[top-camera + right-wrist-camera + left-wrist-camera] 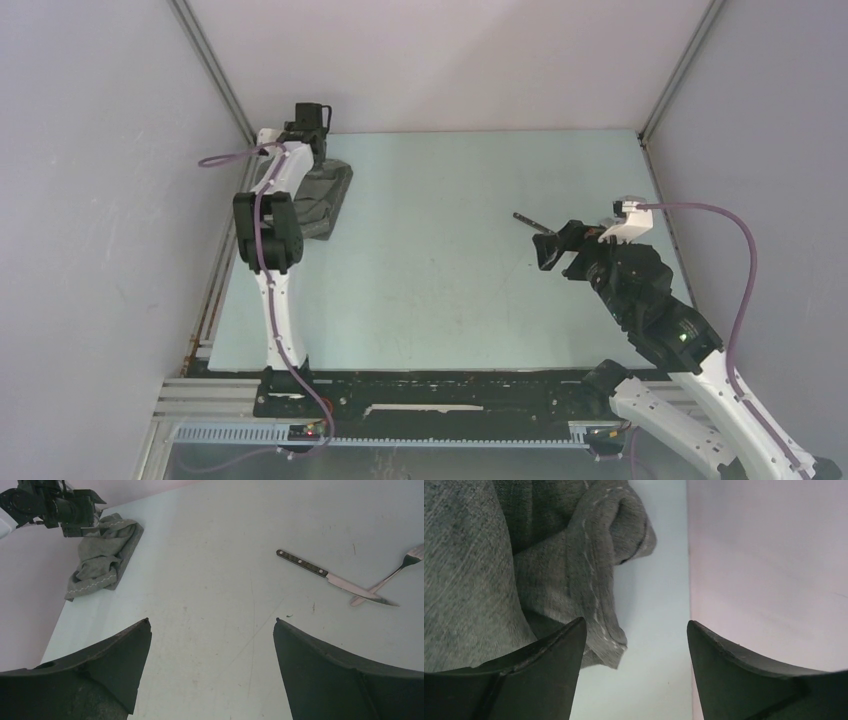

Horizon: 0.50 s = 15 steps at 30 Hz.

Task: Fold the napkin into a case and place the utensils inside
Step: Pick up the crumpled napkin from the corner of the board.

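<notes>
The napkin (328,195) lies crumpled in a grey heap at the table's far left, beside the left wall. My left gripper (316,150) hovers over its far end. In the left wrist view the gripper (636,625) stands open, and a hemmed corner of the napkin (594,605) reaches into the gap beside the left finger (549,665). My right gripper (212,621) is open over bare table. The utensils lie ahead of it to the right: a dark-handled knife (325,575) with the fork (395,572) crossing its blade tip. From above, only the knife's handle (526,219) shows.
The back wall stands close to the right finger of my left gripper. The enclosure's walls bound the table (450,290) on the left, back and right. The left arm (55,505) shows above the napkin in the right wrist view.
</notes>
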Each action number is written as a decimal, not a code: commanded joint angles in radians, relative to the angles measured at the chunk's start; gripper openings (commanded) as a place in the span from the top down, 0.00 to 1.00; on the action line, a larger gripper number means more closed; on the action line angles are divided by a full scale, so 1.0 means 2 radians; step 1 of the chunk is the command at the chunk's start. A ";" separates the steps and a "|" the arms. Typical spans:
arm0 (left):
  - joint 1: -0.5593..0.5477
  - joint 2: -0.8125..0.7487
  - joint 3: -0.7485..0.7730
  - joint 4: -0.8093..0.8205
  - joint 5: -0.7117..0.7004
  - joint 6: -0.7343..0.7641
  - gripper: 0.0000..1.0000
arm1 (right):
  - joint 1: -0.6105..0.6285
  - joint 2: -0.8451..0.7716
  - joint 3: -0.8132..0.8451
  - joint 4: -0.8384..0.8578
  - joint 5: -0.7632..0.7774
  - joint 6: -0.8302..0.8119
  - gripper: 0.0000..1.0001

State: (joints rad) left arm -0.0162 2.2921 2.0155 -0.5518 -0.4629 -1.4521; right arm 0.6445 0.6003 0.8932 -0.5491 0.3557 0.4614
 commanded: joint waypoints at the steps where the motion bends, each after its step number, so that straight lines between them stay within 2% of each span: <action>1: 0.013 0.030 0.039 -0.058 0.023 -0.033 0.19 | 0.003 0.007 -0.004 0.026 0.011 0.008 0.00; 6: 0.026 0.028 0.026 -0.053 0.032 -0.030 0.17 | 0.003 0.012 -0.004 0.027 0.002 0.017 0.00; 7: 0.029 0.030 0.027 -0.049 0.040 -0.028 0.23 | 0.004 0.014 -0.004 0.028 0.000 0.020 0.00; 8: 0.033 0.033 0.028 -0.044 0.052 -0.022 0.37 | 0.004 0.015 -0.004 0.028 -0.003 0.022 0.00; 10: 0.043 0.033 0.031 -0.042 0.075 -0.001 0.77 | 0.004 0.018 -0.004 0.028 -0.012 0.024 0.00; 13: 0.047 -0.007 0.024 -0.040 0.098 0.052 0.98 | 0.004 0.031 -0.004 0.023 -0.025 0.009 0.00; 15: 0.045 -0.059 -0.002 -0.034 0.113 0.094 1.00 | 0.005 0.047 -0.004 0.022 -0.051 -0.019 0.00</action>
State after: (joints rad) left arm 0.0612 2.3569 2.0506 -0.6376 -0.3080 -1.4246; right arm 0.6445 0.6472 0.8867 -0.5308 0.3229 0.4782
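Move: My open left hand hovers just past the far side of the crumpled napkin. The napkin's middle lies about 11 cm back towards me, some 2 cm left and 6 cm below it. The raised far fold is about 4 cm below, 1 cm back and 2 cm left. From my right hand the napkin's middle is roughly 28 cm ahead, 55 cm left and 24 cm down. I lower my left hand about 4 cm onto the napkin's far fold, easing some 2 cm left as I go, with the fingers still wide. Once down, I hold nearly in place and shut them from wide open to almost closed, pinching the ridge of cloth between the tips. ##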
